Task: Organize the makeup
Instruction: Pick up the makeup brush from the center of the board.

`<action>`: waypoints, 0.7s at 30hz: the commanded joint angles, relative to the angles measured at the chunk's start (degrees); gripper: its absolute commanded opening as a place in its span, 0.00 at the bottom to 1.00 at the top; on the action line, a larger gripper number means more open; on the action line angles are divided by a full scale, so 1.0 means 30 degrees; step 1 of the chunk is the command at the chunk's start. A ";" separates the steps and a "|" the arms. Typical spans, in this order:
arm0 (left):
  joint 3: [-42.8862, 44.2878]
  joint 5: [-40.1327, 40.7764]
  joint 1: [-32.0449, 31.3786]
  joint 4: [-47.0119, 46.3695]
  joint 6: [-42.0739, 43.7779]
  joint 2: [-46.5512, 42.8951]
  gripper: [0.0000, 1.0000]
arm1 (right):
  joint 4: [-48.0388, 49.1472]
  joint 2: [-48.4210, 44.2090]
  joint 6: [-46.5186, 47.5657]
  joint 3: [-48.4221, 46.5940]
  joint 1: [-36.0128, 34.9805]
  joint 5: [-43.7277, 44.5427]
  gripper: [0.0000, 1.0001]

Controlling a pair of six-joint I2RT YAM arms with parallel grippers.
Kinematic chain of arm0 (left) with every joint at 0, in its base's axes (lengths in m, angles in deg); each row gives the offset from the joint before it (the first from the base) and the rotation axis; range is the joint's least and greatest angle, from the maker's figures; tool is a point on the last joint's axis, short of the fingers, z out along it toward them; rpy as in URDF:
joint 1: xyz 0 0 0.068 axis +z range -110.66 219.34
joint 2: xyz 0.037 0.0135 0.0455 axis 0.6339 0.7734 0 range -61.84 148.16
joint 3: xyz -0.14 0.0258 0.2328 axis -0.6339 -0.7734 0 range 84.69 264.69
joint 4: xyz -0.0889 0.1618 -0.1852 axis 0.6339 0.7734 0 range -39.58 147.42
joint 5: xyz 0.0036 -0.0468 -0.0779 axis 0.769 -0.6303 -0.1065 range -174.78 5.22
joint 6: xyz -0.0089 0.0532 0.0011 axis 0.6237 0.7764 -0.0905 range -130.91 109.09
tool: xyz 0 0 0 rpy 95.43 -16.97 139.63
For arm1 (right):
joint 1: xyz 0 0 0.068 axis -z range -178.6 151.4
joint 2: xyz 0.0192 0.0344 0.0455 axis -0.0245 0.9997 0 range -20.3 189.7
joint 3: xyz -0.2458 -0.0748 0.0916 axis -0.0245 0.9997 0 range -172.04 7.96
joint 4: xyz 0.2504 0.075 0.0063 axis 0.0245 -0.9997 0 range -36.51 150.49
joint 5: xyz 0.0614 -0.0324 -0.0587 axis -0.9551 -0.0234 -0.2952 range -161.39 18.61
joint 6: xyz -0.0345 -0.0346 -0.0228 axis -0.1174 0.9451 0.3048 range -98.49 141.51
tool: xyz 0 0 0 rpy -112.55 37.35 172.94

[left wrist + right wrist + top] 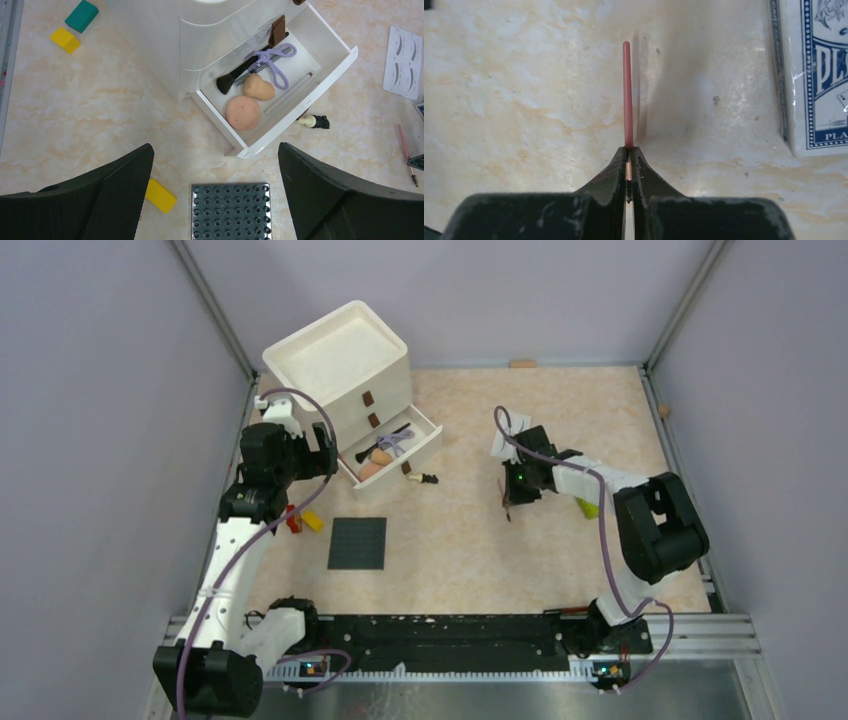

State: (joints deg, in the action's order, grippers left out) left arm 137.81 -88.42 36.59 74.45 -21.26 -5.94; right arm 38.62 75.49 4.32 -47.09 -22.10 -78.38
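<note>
My right gripper point(629, 151) is shut on the lower end of a thin pink makeup brush point(626, 95), whose stem points away over the table. From above, this gripper point(513, 502) sits at mid-table, right of the drawers. The open bottom drawer point(265, 137) holds a round peach puff point(242, 112), a pear-shaped sponge point(258, 87), a purple curler point(272, 62), a dark brush point(240, 72) and a white pencil point(290, 92). A small black-and-cream tube point(314, 121) lies just outside it. My left gripper point(215, 150) hangs open and holds nothing, left of the drawer.
A white drawer unit point(340, 365) stands at the back left. A dark studded plate point(231, 212), yellow bricks point(160, 195) and a green brick point(81, 15) lie nearby. A white eyebrow card point(404, 62) and a blue playing-card box point(816, 75) lie by the right gripper.
</note>
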 commanded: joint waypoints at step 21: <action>0.0061 0.0157 -0.0052 -0.0598 -0.0022 -0.0549 0.99 | 1.9363 0.1389 -1.7125 -0.0875 -0.3611 -0.1449 0.00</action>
State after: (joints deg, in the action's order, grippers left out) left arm 137.81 -88.37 36.59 74.45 -21.26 -6.01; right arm 89.18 77.18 -41.86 -43.16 -29.18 -88.80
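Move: From the right hand, which already holds the makeup brush just above the table, the open drawer lies about 26 cm left, 10 cm ahead and a little higher. The dark-capped bottle is 19 cm left and 5 cm ahead; the lash sheet is some 15 cm ahead and 1 cm right, the card deck 5 cm ahead and 8 cm right. From the left hand the drawer is roughly 10 cm right, 6 cm ahead and 18 cm below. Keeping the brush pinched in its closed fingers, the right hand sweeps left and climbs towards the open drawer, some 15 cm left and 13 cm up, easing forward about 6 cm as well. All the while the wrist rolls roughly 50 degrees, swinging the downward fingers round to point mostly left. ##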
